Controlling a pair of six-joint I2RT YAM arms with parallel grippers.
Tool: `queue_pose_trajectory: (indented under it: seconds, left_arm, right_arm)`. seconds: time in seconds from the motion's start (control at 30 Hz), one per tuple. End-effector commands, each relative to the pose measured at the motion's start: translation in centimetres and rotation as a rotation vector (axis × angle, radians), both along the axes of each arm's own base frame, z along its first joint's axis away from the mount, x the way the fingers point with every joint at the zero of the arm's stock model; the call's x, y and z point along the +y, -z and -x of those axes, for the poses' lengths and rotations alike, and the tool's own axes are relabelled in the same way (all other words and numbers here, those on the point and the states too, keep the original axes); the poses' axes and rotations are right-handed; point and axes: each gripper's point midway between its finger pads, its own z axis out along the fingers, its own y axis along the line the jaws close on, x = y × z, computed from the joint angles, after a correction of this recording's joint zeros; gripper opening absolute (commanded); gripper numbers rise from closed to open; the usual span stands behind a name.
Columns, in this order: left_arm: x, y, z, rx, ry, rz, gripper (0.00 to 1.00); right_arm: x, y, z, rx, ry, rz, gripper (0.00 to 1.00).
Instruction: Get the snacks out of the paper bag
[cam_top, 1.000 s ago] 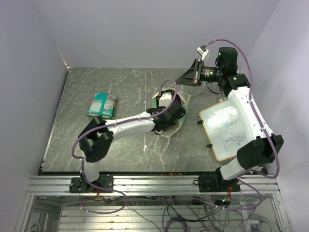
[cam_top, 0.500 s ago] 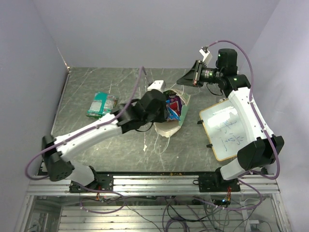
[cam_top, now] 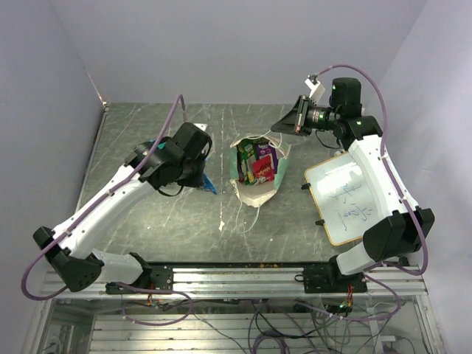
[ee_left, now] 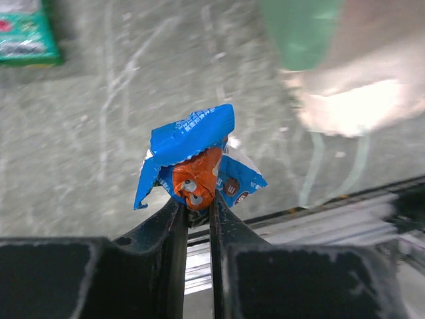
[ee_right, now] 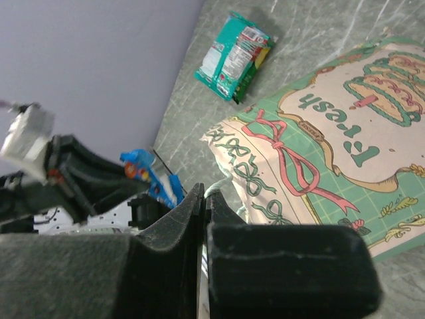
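Observation:
The paper bag (cam_top: 254, 193) lies open in the middle of the table, with purple-pink, red and green snacks (cam_top: 263, 162) showing in its mouth. My left gripper (cam_top: 205, 179) hangs just left of the bag. It is shut on a crumpled blue packet (ee_left: 189, 136) with an orange figure, held above the table, the gripper (ee_left: 197, 199) pinching its lower edge. My right gripper (ee_right: 203, 194) is shut on the bag's pale string handle (ee_right: 216, 193) at the bag's far rim, and shows as the right gripper (cam_top: 275, 127) in the top view. The printed bag side (ee_right: 332, 133) takes up the right part of the right wrist view.
Green snack packets (ee_right: 236, 56) lie on the table left of the bag, also seen as the green packets (ee_left: 23, 33); the left arm hides them from above. A wood-framed whiteboard (cam_top: 343, 203) lies at the right. The table's near edge rail (cam_top: 236, 276) runs along the front.
My left gripper has come out of the bag with the blue packet and swung left. The bag's contents now show. The right gripper has stayed on the handle.

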Motion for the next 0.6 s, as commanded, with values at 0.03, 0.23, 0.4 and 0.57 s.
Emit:
queue_pose_trajectory:
  seconds: [0.03,0.23,0.4,0.57]
  left_arm:
    - [5.3,6.6,-2.8,0.141,-0.057,-0.271,0.07]
    - [5.4,11.5,-8.6,0.240,-0.076,-0.369,0.07]
    - [4.6,12.6,-12.9,0.252,-0.012,-0.374,0.07]
    - [5.6,14.7,-13.9,0.329,0.035,-0.455,0.07]
  right_arm:
    - [-0.3,0.6,0.3,-0.041,0.010,0.026,0.00]
    - [0.3,0.4,0.3,-0.042,-0.024,-0.015,0.00]
    - [0.1,0.4,0.4,-0.062,-0.026,0.013,0.00]
    - [0.3,0.5,0.8,-0.051,-0.055,-0.003,0.00]
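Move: The left hand already holds the blue snack packet high over the table. The green-and-teal snacks already set down, towards which it is taken, lie about 20 cm ahead, 17 cm to its left and some 25 cm lower. The paper bag stands roughly 10 cm ahead, 17 cm to its right and 17 cm below. From the right hand, still pinching the bag's handle, those snacks are about 7 cm ahead, 35 cm left and 32 cm down. Keeping its grip on the blue packet, the left hand swings a little left and then sinks some 15 cm while reaching about 13 cm forward, away from the bag and towards the open table just right of the green-and-teal snacks, with the drop levelling out before the forward travel ends. Its wrist turns some 30 degrees, bringing the fingers from slanting ahead and right to pointing almost straight down, while the right hand settles a centimetre or two and keeps hold of the bag's handle. ##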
